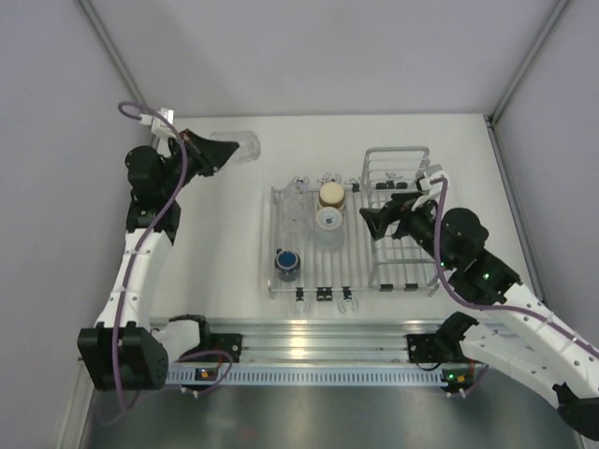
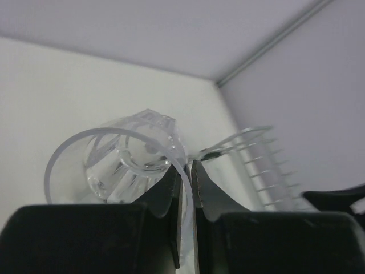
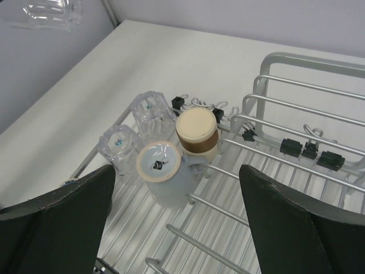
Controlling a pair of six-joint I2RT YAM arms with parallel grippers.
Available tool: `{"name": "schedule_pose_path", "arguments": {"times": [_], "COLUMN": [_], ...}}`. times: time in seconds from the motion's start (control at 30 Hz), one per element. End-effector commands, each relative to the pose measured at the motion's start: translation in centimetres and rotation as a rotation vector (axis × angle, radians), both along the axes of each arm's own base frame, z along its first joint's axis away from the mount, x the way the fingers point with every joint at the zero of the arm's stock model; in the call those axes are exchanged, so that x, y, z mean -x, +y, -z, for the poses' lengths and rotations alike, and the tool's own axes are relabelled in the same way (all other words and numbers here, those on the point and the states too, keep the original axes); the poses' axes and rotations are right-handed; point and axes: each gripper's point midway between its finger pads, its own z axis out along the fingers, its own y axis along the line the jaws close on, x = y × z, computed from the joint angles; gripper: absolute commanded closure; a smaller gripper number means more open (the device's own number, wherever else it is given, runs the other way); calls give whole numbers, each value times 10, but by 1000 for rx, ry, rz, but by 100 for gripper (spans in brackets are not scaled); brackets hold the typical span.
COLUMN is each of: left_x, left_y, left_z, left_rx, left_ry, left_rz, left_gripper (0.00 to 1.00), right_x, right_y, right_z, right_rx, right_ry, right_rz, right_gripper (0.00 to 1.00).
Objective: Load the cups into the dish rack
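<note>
My left gripper (image 1: pixel 213 152) is at the far left of the table, shut on the rim of a clear see-through cup (image 1: pixel 240 147). The left wrist view shows the rim pinched between the fingers, with the cup (image 2: pixel 128 162) lying sideways in front of the gripper (image 2: pixel 190 171). The silver wire dish rack (image 1: pixel 281 285) holds a tan-and-brown cup (image 1: pixel 330 195), a pale blue cup (image 1: pixel 328 221) and a dark blue mug (image 1: pixel 286 264). My right gripper (image 1: pixel 374 221) hovers open and empty over the rack, just right of the pale blue cup (image 3: pixel 165 171). The held clear cup also shows in the right wrist view (image 3: pixel 51 14).
Two more clear glasses (image 3: pixel 151 113) (image 3: pixel 120 145) stand upside down on the flat bars beside the tan cup (image 3: pixel 197 131). The taller basket section (image 1: pixel 398 164) is at the rack's right. Grey walls enclose the table on three sides.
</note>
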Motion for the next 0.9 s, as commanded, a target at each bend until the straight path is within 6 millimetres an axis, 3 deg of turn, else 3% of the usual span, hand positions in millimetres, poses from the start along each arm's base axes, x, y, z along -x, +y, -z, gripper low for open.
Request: {"name": "schedule_pose_path", "arguments": {"times": [0.0,0.07,0.13,0.2,0.4,0.43,0.6,0.87], "left_x": [52,67,89,104,126,138,160,173], "left_y": [-46,-53,-54,-53,-58,-65,-77,-105], "left_z": [-90,-96,-103,-102,-100,-103,-111,-104], "left_rx": [267,386,436,539,597,605,659,694], "left_ry": [-285,-249,-348,-321,-297,-297,-307,-295], "left_rz": [393,496,569,636,673,708,762,837], "left_gripper": [100,100,100,100,100,100,100,100], "right_x": [0,6,12,15,26,27,30,39], "right_y": [5,13,22,29,51,59,76,84], "right_z": [-55,-77,-85,-97,-127,-125,-129,-144], "right_rx": [-128,-203,-243,-302,-433,-433,-491,-551], "right_ry": [-120,-180,-206,-240,-303,-295,-292,-317], "right_rz": [-29,-83,-145,-184,-326,-364,-463,-548], "right_gripper": [10,10,10,10,9,9,9,8]}}
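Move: The left hand already holds the clear cup, and the open right gripper to which it is being taken lies about 37 cm to the right, 13 cm back and 4 cm lower. Below the left hand by some 26 cm, in the rack, stand the far clear cup (16 cm right, 4 cm ahead), the cream cup (27 cm right, 3 cm ahead) and the white cup (26 cm right, 5 cm back). From the right hand, the held cup is some 35 cm left, 15 cm ahead and 5 cm up. Still pinching the clear cup by its rim, the left hand draws back about 14 cm, goes some 11 cm right and rises, swinging clockwise and rolling its left side down so the cup's base points at the right gripper. Meanwhile the right hand, fingers staying wide open, rises about 11 cm and goes 9 cm left, turning counter-clockwise and rolling its left side up to face the cup. ##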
